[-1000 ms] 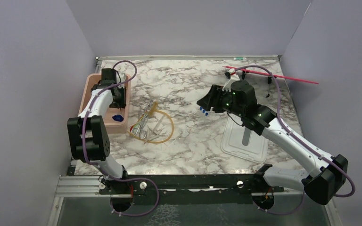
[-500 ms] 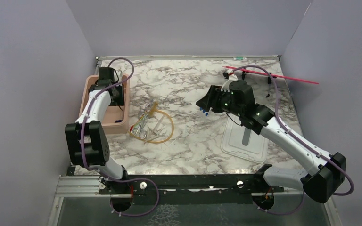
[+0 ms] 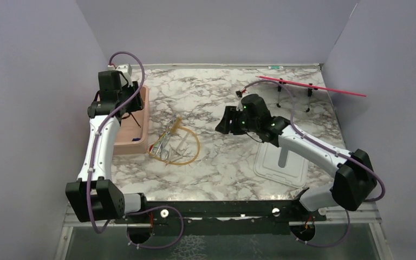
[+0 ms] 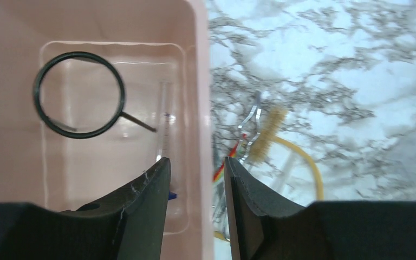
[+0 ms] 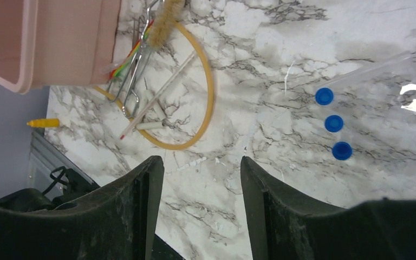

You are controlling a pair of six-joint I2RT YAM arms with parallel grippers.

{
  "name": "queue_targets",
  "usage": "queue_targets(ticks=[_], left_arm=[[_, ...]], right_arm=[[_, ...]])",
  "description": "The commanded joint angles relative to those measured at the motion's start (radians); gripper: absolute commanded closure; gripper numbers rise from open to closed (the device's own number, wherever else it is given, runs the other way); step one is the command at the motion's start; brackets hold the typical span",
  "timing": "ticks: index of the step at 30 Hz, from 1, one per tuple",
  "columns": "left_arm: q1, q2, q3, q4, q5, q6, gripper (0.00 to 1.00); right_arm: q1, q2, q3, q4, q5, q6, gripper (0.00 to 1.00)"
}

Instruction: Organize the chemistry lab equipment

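The black wire ring (image 4: 79,95) with its stem lies in the pink tub (image 4: 200,81), beside a clear tube (image 4: 164,116) and a small blue piece (image 4: 171,193). My left gripper (image 4: 195,162) is open and empty above the tub's right wall; it also shows in the top view (image 3: 134,104). On the marble lie the amber tubing loop (image 3: 181,146), the metal tongs (image 3: 164,142) and a brush (image 5: 168,19). Three clear blue-capped tubes (image 5: 333,123) lie right of my right gripper (image 5: 200,162), which is open and empty above the table (image 3: 225,125).
The white lid (image 3: 281,162) lies at the near right. A pink rod (image 3: 314,85) rests on small stands at the far right. A thin white stick (image 5: 157,97) lies across the tubing loop. A yellow piece (image 5: 43,123) lies at the table's near edge.
My left gripper has risen out of the tub and pulled back toward its far end. My right gripper has moved down, left of the blue-capped tubes.
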Motion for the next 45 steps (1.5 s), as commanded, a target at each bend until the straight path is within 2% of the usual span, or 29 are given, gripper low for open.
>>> queue_targets(ticks=[1, 6, 10, 14, 19, 22, 28, 31, 35, 38, 43, 45], left_arm=[[-0.067, -0.057, -0.025, 0.021, 0.158, -0.066, 0.56], [-0.175, -0.088, -0.051, 0.049, 0.087, -0.102, 0.54], [-0.230, -0.136, -0.120, 0.108, 0.081, -0.145, 0.54], [-0.233, -0.190, -0.180, 0.137, 0.039, -0.158, 0.53], [-0.233, -0.221, -0.221, 0.138, 0.060, -0.166, 0.53], [-0.234, -0.235, -0.250, 0.139, 0.062, -0.179, 0.52], [-0.233, -0.244, -0.277, 0.138, 0.082, -0.195, 0.52], [-0.233, -0.254, -0.288, 0.139, 0.087, -0.199, 0.52], [-0.233, -0.259, -0.304, 0.138, 0.136, -0.208, 0.51], [-0.233, -0.261, -0.314, 0.138, 0.183, -0.211, 0.46], [-0.233, -0.254, -0.321, 0.138, 0.282, -0.213, 0.31], [-0.233, -0.253, -0.320, 0.138, 0.322, -0.223, 0.29]], right_arm=[[0.062, 0.115, 0.058, 0.060, -0.024, -0.018, 0.42], [0.159, 0.317, 0.177, 0.070, -0.020, 0.007, 0.43], [0.199, 0.455, 0.249, 0.124, -0.044, 0.121, 0.46], [0.212, 0.570, 0.313, 0.170, -0.053, 0.266, 0.50], [0.221, 0.716, 0.447, 0.076, -0.001, 0.411, 0.53], [0.227, 0.776, 0.513, 0.001, 0.049, 0.465, 0.53], [0.230, 0.860, 0.573, -0.020, 0.086, 0.515, 0.57], [0.230, 0.868, 0.556, -0.013, 0.103, 0.560, 0.65], [0.230, 0.811, 0.425, 0.178, 0.118, 0.593, 0.84], [0.230, 0.775, 0.398, 0.220, 0.148, 0.580, 0.96], [0.227, 0.652, 0.304, 0.318, 0.149, 0.534, 0.99], [0.221, 0.582, 0.257, 0.359, 0.138, 0.510, 0.99]])
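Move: The glass rod lying inside the yellow tubing loop is my right hand's target: its middle is about 21 cm to the left, 2 cm back and 17 cm down, almost level with the loop's centre. The tongs lie some 26 cm left and 3 cm ahead of this hand, the brush 22 cm left and 8 cm ahead. From my left hand, over the box's right wall, the rod lies about 10 cm right, 10 cm back and 21 cm down. I sweep my right hand left and down, about 18 cm across and 16 cm down, into the tubing loop, tipping the fingers some 25 degrees steeper, and shut them to pinch the glass rod nearer its far end; then I ease slightly back to the right and up. Meanwhile my left hand leaves the box, going right and then back over the tongs, opening wider at the end. ##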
